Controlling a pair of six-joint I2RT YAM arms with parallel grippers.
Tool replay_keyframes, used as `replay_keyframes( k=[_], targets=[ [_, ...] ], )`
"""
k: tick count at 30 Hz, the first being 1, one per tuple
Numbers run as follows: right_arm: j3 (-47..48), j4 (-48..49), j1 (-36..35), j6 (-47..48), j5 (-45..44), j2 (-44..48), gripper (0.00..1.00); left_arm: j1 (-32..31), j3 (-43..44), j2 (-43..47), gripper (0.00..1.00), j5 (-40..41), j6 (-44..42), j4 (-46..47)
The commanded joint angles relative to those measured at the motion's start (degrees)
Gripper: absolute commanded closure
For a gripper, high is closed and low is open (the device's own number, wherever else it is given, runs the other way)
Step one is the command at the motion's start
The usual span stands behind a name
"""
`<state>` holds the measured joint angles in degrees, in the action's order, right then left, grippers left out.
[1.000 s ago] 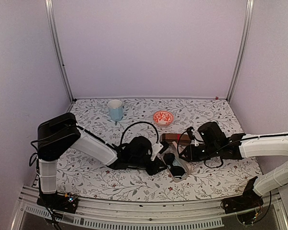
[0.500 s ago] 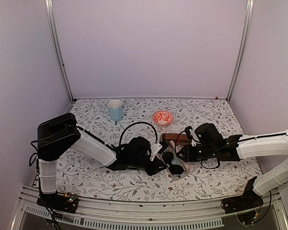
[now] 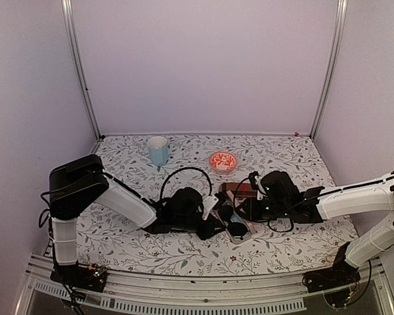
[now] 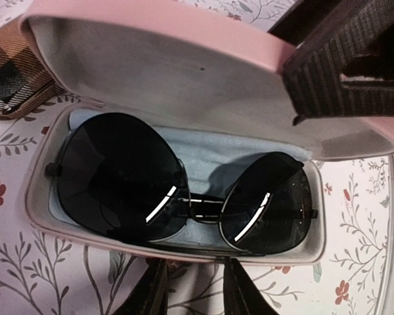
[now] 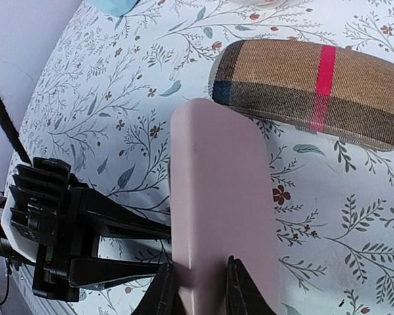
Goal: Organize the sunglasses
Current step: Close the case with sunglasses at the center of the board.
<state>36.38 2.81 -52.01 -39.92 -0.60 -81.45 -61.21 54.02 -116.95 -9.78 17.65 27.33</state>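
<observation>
The black sunglasses (image 4: 184,190) lie lens-up on a pale blue lining inside the open pink case (image 4: 36,190). Its lid (image 4: 171,72) stands raised behind them. My left gripper (image 4: 197,292) is open, its fingertips against the case's near wall with only tablecloth between them. My right gripper (image 5: 200,292) is shut on the edge of the pink lid (image 5: 217,197), and its ribbed pads (image 4: 341,72) show at the lid's right end. In the top view the case (image 3: 231,226) sits between the left gripper (image 3: 212,220) and the right gripper (image 3: 247,209).
A brown plaid case with a red band (image 5: 315,85) lies shut just behind the pink case (image 3: 240,189). A light blue cup (image 3: 157,150) and a small red patterned bowl (image 3: 222,161) stand toward the back wall.
The right gripper has moved left with the pink lid, which still stands raised. The case has slid a little left. The left gripper has stayed against it.
</observation>
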Motion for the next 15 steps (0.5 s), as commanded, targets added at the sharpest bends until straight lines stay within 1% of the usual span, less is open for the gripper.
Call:
replay_keyframes(
  k=[1, 8, 15],
  targets=[
    [-0.66, 1.38, -5.47, -5.37, 14.83, -6.17, 0.78, -0.73, -1.50, -3.14, 0.70, -2.67, 0.54, -4.46],
    [-0.09, 2.47, -7.16, -7.09, 15.10, -8.07, 0.78, -0.47, -2.05, -2.96, 0.70, -2.89, 0.72, -3.72],
    [1.01, 1.57, -7.84, -7.71, 14.85, -8.98, 0.75, -0.22, -2.98, -2.23, 0.70, -2.76, 0.97, -3.10]
  ],
)
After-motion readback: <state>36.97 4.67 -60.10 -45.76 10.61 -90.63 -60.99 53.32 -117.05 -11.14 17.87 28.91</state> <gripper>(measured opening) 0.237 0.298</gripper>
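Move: The right hand grips the raised pink lid near its closer end; the middle of the case's open base, holding the sunglasses, lies about 3 cm ahead, 2 cm left and 6 cm below. The left hand is beside its left long side, with that middle some 4 cm to its right, 1 cm ahead and about level in height. From the base's middle, the plaid case lies roughly 10 cm farther out and 3 cm right. Leftward and slowly at first, by 1.5 cm, the right hand draws the lid over towards the left hand, then darts back, down and a little more left past the case's near end, about 7 cm back in all, its wrist tipping down and turning counter-clockwise. Its fingers come free of the lid with their gap unchanged. The left hand stays, fingertips still against the case's left side. ##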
